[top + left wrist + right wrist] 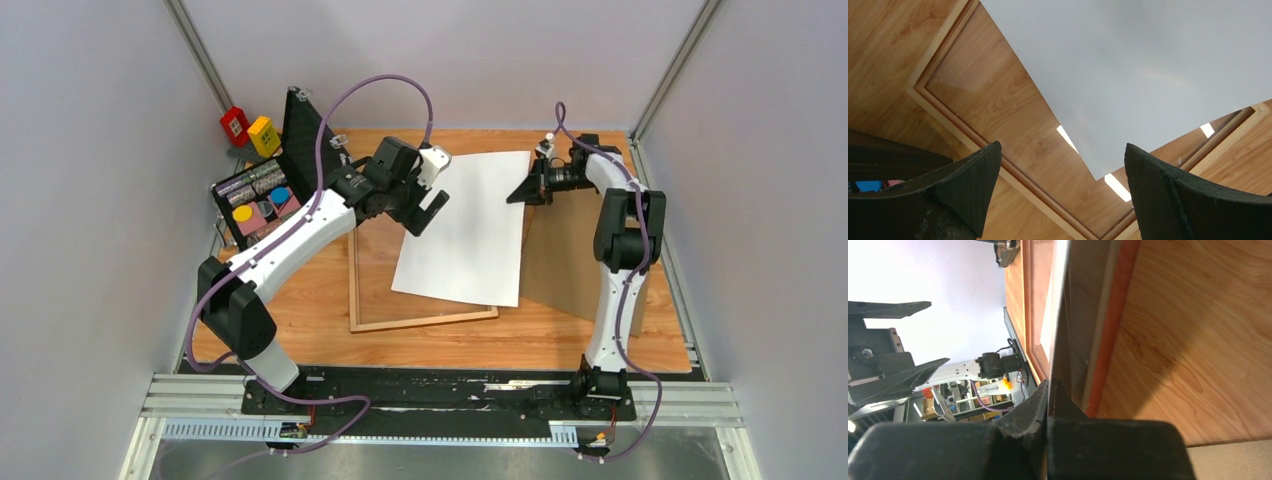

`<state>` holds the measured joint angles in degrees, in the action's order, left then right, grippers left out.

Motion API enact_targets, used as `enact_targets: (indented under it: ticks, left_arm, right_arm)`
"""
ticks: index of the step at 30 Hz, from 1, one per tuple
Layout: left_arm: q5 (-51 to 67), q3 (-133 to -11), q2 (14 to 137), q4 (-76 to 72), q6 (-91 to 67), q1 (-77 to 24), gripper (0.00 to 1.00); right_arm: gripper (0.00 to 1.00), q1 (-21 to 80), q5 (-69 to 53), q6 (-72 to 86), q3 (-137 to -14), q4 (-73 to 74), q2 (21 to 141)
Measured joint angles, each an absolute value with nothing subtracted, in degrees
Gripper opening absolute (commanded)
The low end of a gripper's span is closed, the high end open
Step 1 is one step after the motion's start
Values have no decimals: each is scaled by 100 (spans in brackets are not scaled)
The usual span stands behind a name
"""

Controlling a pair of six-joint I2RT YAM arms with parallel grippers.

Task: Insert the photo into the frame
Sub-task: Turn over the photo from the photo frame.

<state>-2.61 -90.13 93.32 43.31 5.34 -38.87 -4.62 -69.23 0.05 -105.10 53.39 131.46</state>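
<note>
The photo (pixel 465 225) shows only its white back and lies slanted over the right half of the frame (pixel 420 322), its right edge raised. My right gripper (pixel 522 190) is shut on that edge; in the right wrist view the sheet (pixel 1057 315) runs edge-on into the closed jaws (pixel 1049 390), beside a reddish frame rail (pixel 1113 325). The left gripper (pixel 425 212) hovers open at the photo's upper left edge. In the left wrist view the gripper (pixel 1063 190) holds nothing, with the photo's corner (pixel 1148 75) and the frame's pale rail (pixel 948 112) below it.
A plain brown backing board (pixel 565 260) lies to the right of the frame, partly under the photo and the right arm. A black case (pixel 255 195) of coloured items sits at the left edge, with a red block (pixel 235 125) and a yellow block (pixel 264 135) behind it.
</note>
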Motion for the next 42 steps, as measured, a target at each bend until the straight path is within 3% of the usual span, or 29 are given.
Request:
enact_targets:
  ticks: [10,27,31,37,42]
  left_arm:
    - [-263,-8947,9330,4333,537,-3887,100]
    - [-290,-8864,9205,4272,552,-3887,100]
    - [-292,-8864,9205,4265,552,-3887,100]
    - [-307,-8864,9203,4252,554,-3887,100]
    - [-309,-8853,9203,4244,556,-3887,100]
  right_arm:
    - [0,-108,-6490,-753,-11493,6652,13843]
    - [0,517,-6438,-1444,-12460,7616,14344]
    - [9,528,-6348,-1385,-12853,7603,14595]
    - [32,600,-6305,-1234,-12875,7485,14696]
    - [34,620,-6357,-873,-12053,6840,14523]
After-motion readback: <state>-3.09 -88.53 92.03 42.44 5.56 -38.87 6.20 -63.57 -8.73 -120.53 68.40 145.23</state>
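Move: The frame that the photo is being taken to has its middle about 20 cm to the right hand's left, 7 cm back and 8 cm below. The photo, white back up with its right edge pinched in that hand, has its middle some 11 cm left, 2 cm back and 5 cm lower. The brown backing board lies about 18 cm right and 9 cm back, 9 cm down. From the left hand, the frame's middle is almost straight below, some 17 cm down. The photo, still held by its right edge, is carried left over the frame as the right hand travels about 6 cm left, a little back and down, turning some 15 degrees counter-clockwise. There the sideways travel all but stops, the hand eases slightly forward, then sinks about 3 cm more and draws a little back as the shut fingers part to roughly a third, the edge still between them. ##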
